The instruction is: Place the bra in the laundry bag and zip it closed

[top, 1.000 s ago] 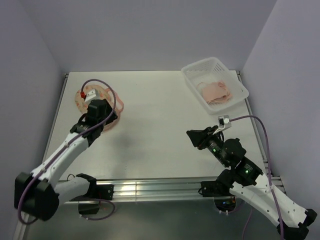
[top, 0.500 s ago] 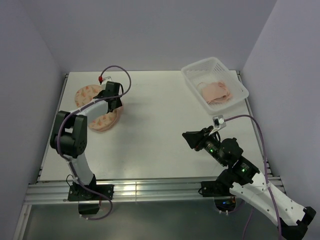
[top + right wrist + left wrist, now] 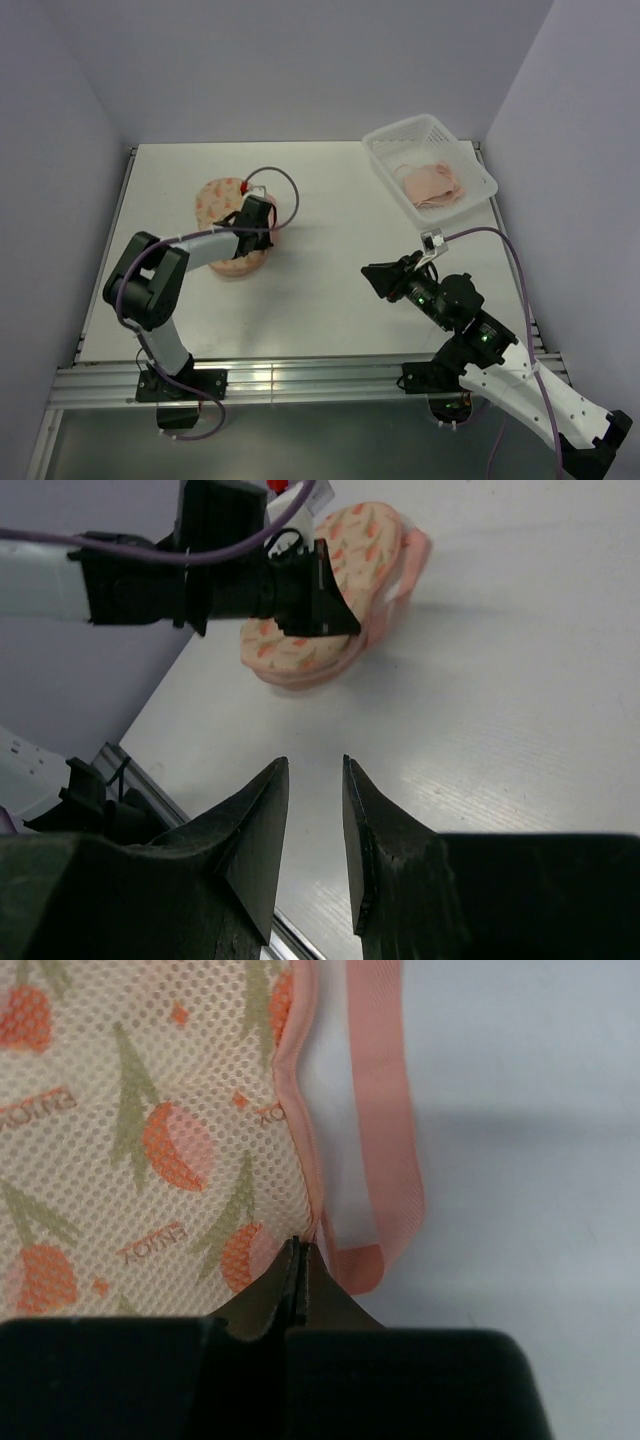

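Observation:
The laundry bag (image 3: 222, 205), a cream two-lobed pouch with orange print, lies left of the table's middle. My left gripper (image 3: 268, 222) is at its right edge. In the left wrist view the left gripper (image 3: 300, 1247) is shut on the bag's (image 3: 150, 1110) pink zipper edge, right beside the pink loop (image 3: 385, 1110). The bra (image 3: 432, 183), pale peach-pink, lies bunched in the white basket (image 3: 377, 155) at the far right. My right gripper (image 3: 372, 272) hovers open over the table's right half with nothing between its fingers. The right wrist view shows the right gripper (image 3: 315, 765) facing the bag (image 3: 340, 540).
The white lattice basket stands against the right wall at the back. Grey walls close the table on the left, back and right. The metal rail (image 3: 300, 378) runs along the near edge between the arm bases.
The left jaws have closed on the bag's edge. The left gripper and the bag have shifted right, away from the left wall. The right gripper has crept slightly left.

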Available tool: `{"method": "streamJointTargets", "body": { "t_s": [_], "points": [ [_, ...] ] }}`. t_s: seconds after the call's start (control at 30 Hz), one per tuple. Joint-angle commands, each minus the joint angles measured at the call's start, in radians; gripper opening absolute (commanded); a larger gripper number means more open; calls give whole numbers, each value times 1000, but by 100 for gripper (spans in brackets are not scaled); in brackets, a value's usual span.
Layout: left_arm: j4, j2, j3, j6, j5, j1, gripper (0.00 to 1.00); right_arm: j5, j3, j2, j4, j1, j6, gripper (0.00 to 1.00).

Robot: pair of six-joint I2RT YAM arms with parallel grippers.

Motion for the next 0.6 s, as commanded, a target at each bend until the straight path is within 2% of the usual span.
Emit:
{"method": "streamJointTargets", "body": {
  "t_s": [0.0,0.13,0.23,0.33,0.37,0.47,0.57],
  "points": [
    [90,-130,-134,-20,97,-113,0,-19,54,17,36,8,9,36],
    [157,-244,-287,-101,117,-205,0,8,29,1,45,8,46,36],
    [170,-295,-329,-163,88,-259,0,4,3,55,74,10,51,42],
    [165,-344,-329,-201,45,-267,0,-11,-14,176,132,10,48,49],
    [162,-353,-322,-203,31,-267,0,-10,-14,213,158,10,45,56],
    [133,-368,-289,-213,2,-267,0,-4,17,360,195,11,41,67],
    [140,-388,-294,-224,5,-265,0,10,37,487,261,10,55,67]
  ]
}}
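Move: The left fingers hold the near right edge of the laundry bag, whose middle lies about 5 cm ahead and 8 cm left; the clear table between the arms lies some 11 cm back and 9 cm right. From the right hand the laundry bag is roughly 28 cm ahead, 29 cm left and 21 cm down, while the bra in its basket is some 44 cm ahead and 24 cm right. Left drags the pinched bag 10 cm back and rightward, then lifts; right sinks 7 cm towards it, fingers opening. ##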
